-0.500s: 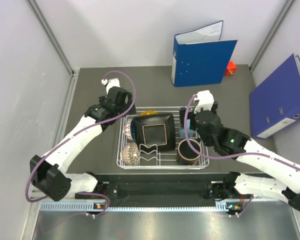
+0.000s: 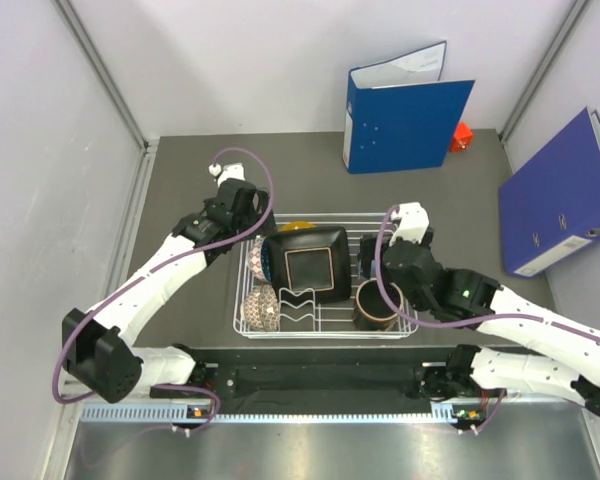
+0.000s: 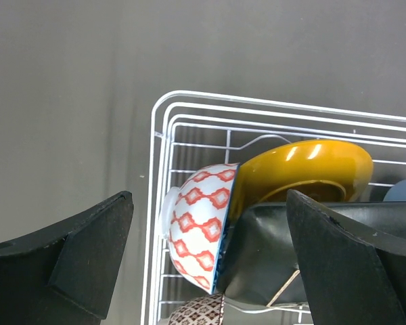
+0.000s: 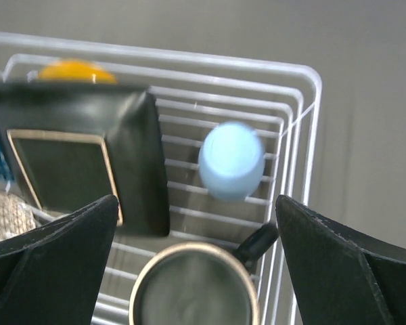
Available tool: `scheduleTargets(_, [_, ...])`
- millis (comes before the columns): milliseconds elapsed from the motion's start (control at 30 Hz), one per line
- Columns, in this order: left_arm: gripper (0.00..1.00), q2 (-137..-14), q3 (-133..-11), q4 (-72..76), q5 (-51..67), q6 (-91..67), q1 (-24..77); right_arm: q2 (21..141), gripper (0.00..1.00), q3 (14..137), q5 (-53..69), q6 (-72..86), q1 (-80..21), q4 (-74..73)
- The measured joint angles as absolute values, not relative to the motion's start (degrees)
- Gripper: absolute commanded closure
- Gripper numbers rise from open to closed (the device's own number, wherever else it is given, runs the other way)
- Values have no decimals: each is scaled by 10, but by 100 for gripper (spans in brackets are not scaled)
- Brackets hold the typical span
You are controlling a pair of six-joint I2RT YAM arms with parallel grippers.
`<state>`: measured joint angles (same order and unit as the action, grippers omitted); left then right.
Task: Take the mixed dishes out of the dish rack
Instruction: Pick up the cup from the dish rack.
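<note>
The white wire dish rack (image 2: pixel 320 333) sits mid-table. In it a black square plate (image 2: pixel 308 262) with a copper line leans upright, and a yellow dish (image 2: pixel 298 226) stands behind it. A patterned bowl (image 2: pixel 261 307) lies at the near left, a dark brown mug (image 2: pixel 377 304) at the near right. My left gripper (image 2: pixel 242 215) hovers open over the rack's far left corner, above a red-diamond bowl (image 3: pixel 201 220) that leans on the yellow dish (image 3: pixel 304 169). My right gripper (image 2: pixel 385 262) hangs open over the light blue cup (image 4: pixel 231 161) and the mug (image 4: pixel 193 288).
A blue ring binder (image 2: pixel 405 110) stands at the back of the table, and another (image 2: pixel 565 195) leans at the right edge. A small red block (image 2: pixel 462 137) sits beside the back binder. Grey walls close in both sides.
Both grippers have shifted a little toward the near side, over the rack. The right one now sits closer above the cup and mug. The dishes have not moved.
</note>
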<state>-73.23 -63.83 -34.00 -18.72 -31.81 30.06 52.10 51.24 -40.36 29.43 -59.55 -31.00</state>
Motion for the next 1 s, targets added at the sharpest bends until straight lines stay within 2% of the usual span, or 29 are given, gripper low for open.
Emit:
scheduleTargets(167, [1, -732, -627, -330, -173, -318, 301, 542, 0, 495, -408, 337, -625, -336])
scheduleTargets(367, [1, -732, -621, -330, -158, -322, 301, 562, 0, 491, -425, 358, -615, -333])
scheduleTargets(600, [1, -716, -615, -330, -156, -323, 301, 653, 0, 512, -409, 345, -539, -303])
scheduleTargets(833, [1, -714, -608, -329, -154, -324, 301, 683, 0, 515, -360, 315, -451, -249])
scheduleTargets(1000, [1, -714, -604, -329, -152, -324, 301, 713, 0, 519, -323, 300, -430, -221])
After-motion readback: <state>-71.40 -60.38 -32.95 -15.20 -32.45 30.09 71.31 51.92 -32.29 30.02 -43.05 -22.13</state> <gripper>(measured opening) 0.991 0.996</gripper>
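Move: Roughly straight ahead of the right hand by 9 cm, and some 15 cm below it, the light-blue cup stands upside down in the rack. The dark mug is about 10 cm nearer the robot than the cup, almost beneath this hand. The black square dish lies some 13 cm to the cup's left and 2 cm nearer; the yellow bowl is 15 cm left of the cup and 6 cm farther out. From the left hand, the cup is about level, 22 cm to the right and 12 cm below. Sinking towards the light-blue cup with its fingers wide open, the right hand first eases back about 1 cm, then reaches forward over the rack from above the dark mug, ending about 7.5 cm farther out and as much lower. Its wrist tips down and swings clockwise, some 10 degrees each. Also open, the left hand drifts slightly back and down near the patterned bowl. ##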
